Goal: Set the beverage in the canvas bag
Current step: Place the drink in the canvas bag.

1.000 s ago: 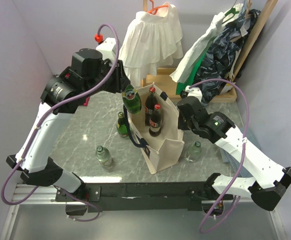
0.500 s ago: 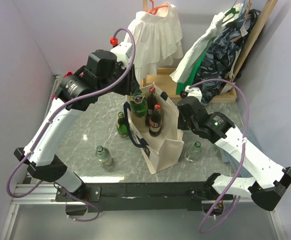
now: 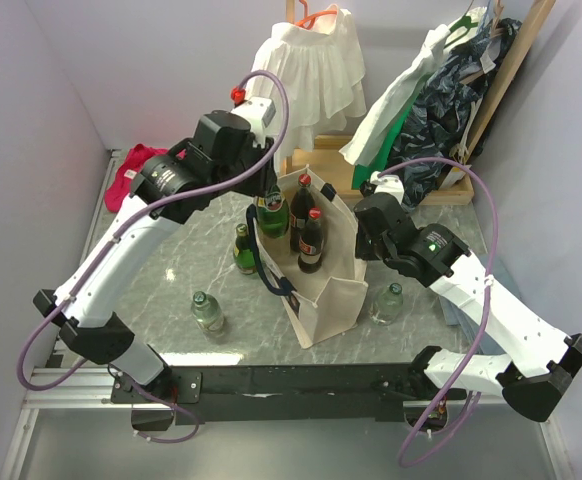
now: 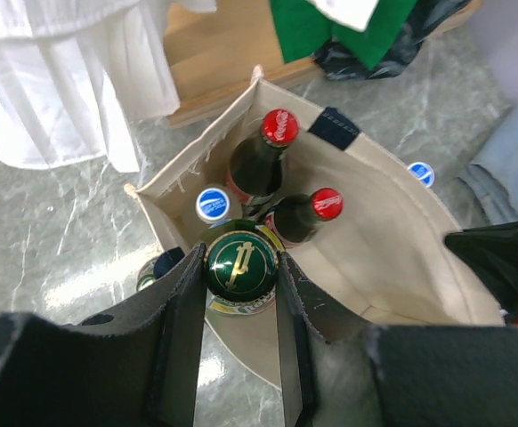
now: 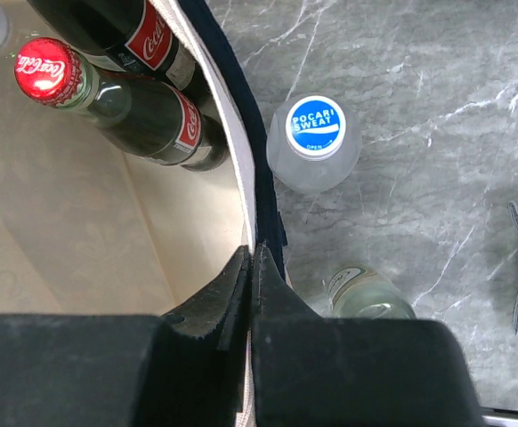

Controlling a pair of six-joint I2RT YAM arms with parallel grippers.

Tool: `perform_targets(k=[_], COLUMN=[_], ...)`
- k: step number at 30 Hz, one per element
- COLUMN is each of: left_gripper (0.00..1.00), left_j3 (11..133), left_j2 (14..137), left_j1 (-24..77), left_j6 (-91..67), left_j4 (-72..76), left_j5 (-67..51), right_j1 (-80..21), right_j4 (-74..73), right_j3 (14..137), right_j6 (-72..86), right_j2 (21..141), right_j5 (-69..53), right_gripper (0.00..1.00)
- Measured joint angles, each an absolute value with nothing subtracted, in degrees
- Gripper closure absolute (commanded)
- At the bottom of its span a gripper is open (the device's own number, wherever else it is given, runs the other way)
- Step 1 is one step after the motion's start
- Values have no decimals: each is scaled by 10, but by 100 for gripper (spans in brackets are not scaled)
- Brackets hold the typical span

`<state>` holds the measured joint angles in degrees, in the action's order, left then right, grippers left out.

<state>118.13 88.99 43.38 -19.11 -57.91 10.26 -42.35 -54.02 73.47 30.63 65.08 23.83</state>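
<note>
The canvas bag [image 3: 323, 292] stands open mid-table with dark strap handles. My left gripper [image 4: 238, 261] is shut on the beverage, a green glass bottle [image 4: 239, 264] with a gold-marked cap, gripped at the neck. In the top view that bottle [image 3: 273, 212] hangs upright at the bag's left rim, over the opening. Two cola bottles [image 4: 279, 126] [image 4: 327, 203] with red caps and a blue-capped bottle [image 4: 213, 204] stand inside. My right gripper [image 5: 252, 258] is shut on the bag's right rim [image 5: 244, 178], holding the wall.
A second green bottle [image 3: 243, 250] and a clear one [image 3: 208, 312] stand left of the bag. Right of it are a Pocari Sweat bottle [image 5: 314, 142] and a clear bottle [image 5: 370, 295]. A white garment [image 3: 306, 75], wooden rack [image 3: 336, 172] and clothes [image 3: 441, 90] fill the back.
My left arm has lowered the green bottle a little at the bag's left rim. The right arm and the bag have not moved.
</note>
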Motion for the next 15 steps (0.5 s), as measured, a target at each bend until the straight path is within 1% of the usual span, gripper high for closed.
perform_targets(k=[5,15], left_gripper=[99,99], left_j3=[1145,1030], left_j2=[890,874], left_j1=[435,438], left_j6=[-191,-192], left_j4=[-568,-510], left_j5=[114,101], right_j1=[-423,-423], right_j4=[-540,-540], right_j3=[735,735], right_j6=[306,306], right_j2=[651,652], right_j5=[237,235], right_gripper=[100,100])
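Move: The left hand holds a green bottle by its cap over the canvas bag; the free floor spot lies nearly straight under it, about 38 cm down and 2 cm right. In the bag, the Pocari bottle stands some 5 cm ahead, the near Coke 8 cm right and 1 cm ahead, and the far Coke 8 cm ahead and 6 cm right. From the right hand, the spot is about 16 cm left, 8 cm ahead, 24 cm down. The left hand lowers the gripped green bottle about 7 cm into the bag; the right keeps pinching the rim. ##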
